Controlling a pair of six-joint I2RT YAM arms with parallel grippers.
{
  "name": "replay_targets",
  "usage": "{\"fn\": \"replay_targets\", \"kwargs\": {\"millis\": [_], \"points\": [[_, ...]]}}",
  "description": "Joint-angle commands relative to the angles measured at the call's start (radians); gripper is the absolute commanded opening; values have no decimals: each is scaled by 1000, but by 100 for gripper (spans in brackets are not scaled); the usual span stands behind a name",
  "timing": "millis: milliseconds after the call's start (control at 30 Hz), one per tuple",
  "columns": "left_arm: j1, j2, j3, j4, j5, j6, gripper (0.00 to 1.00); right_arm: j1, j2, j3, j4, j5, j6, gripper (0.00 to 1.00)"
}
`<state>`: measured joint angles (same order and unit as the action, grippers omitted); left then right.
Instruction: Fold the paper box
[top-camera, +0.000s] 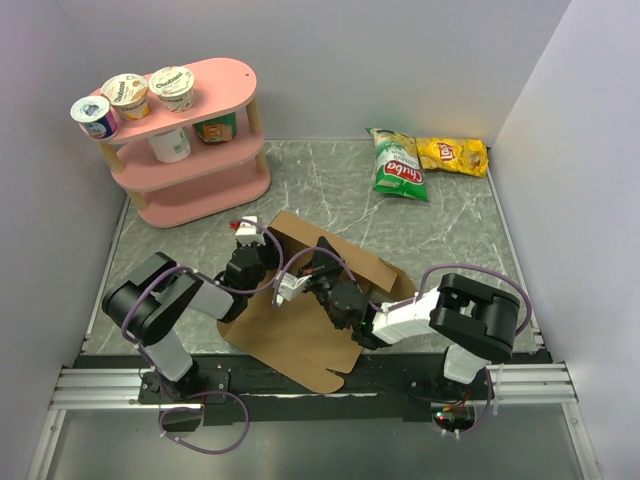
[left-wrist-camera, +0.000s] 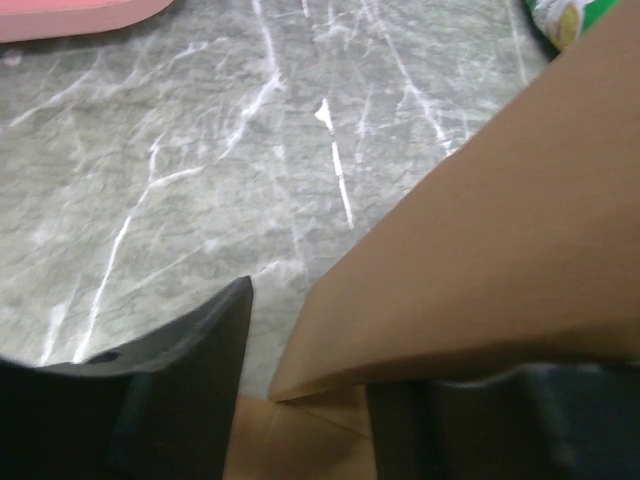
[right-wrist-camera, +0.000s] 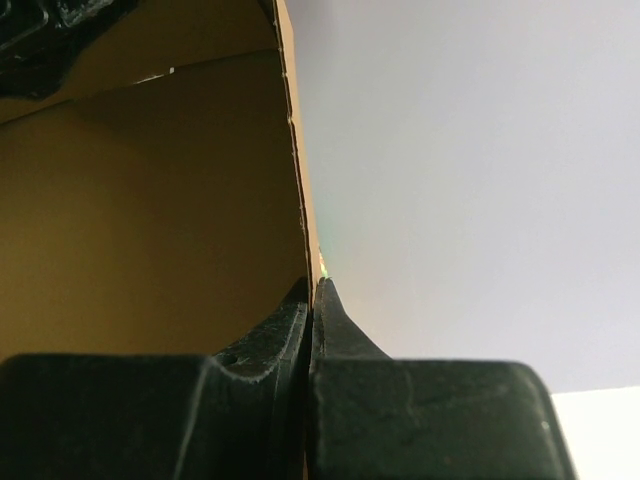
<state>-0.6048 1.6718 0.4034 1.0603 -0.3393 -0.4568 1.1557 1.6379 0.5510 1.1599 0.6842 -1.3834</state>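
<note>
The paper box (top-camera: 300, 340) is a plain brown die-cut sheet lying flat mid-table, with its far panel lifted off the table. My left gripper (top-camera: 264, 258) is at the sheet's left far corner. In the left wrist view its jaws (left-wrist-camera: 320, 345) stand part open; the lifted panel (left-wrist-camera: 500, 220) lies over the right finger, and the left finger (left-wrist-camera: 180, 370) is off the cardboard. My right gripper (top-camera: 322, 262) is at the middle of the lifted panel. In the right wrist view it (right-wrist-camera: 313, 288) is shut on the panel's thin edge (right-wrist-camera: 150, 200).
A pink three-tier shelf (top-camera: 205, 180) with several yogurt cups stands at the back left. A green chip bag (top-camera: 398, 165) and a yellow one (top-camera: 453, 155) lie at the back right. Walls close in the left, back and right sides.
</note>
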Motion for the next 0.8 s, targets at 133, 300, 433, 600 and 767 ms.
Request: {"fn": "replay_targets", "kwargs": {"millis": [133,300,433,600,767], "points": [[14,-127,-51,-22,23,-43,76,16,-42,-25,-81,61,135,4],[14,-266,-66,-114,59,-60,88,25,-102,-31,-106,69,155,13],[16,-366,-86,-206,88,-77,92,33,-107,-39,-83,81,136,25],[19,-487,-109,-341,161,-82,96,61,-104,-48,-40,103,127,59],[30,-684,-146,-453,229,-129,96,110,-138,-75,-11,130,132,93]]}}
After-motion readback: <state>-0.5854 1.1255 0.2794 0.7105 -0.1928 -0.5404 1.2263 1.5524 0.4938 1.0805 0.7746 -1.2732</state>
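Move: The left hand sits low at the left end of the paper box's upright far wall; the wall end is about 3 cm ahead, 1 cm right and 3 cm up, with the pink shelf some 17 cm ahead and 15 cm left. The right hand pinches the wall's folded lip, whose middle is about 3 cm to its right, level fore and aft; the wall end is roughly 9 cm left, 2 cm ahead and 4 cm down. Left hand opens, lifts, then backs some 6 cm from the wall's end; right unpinches the lip, easing back. ##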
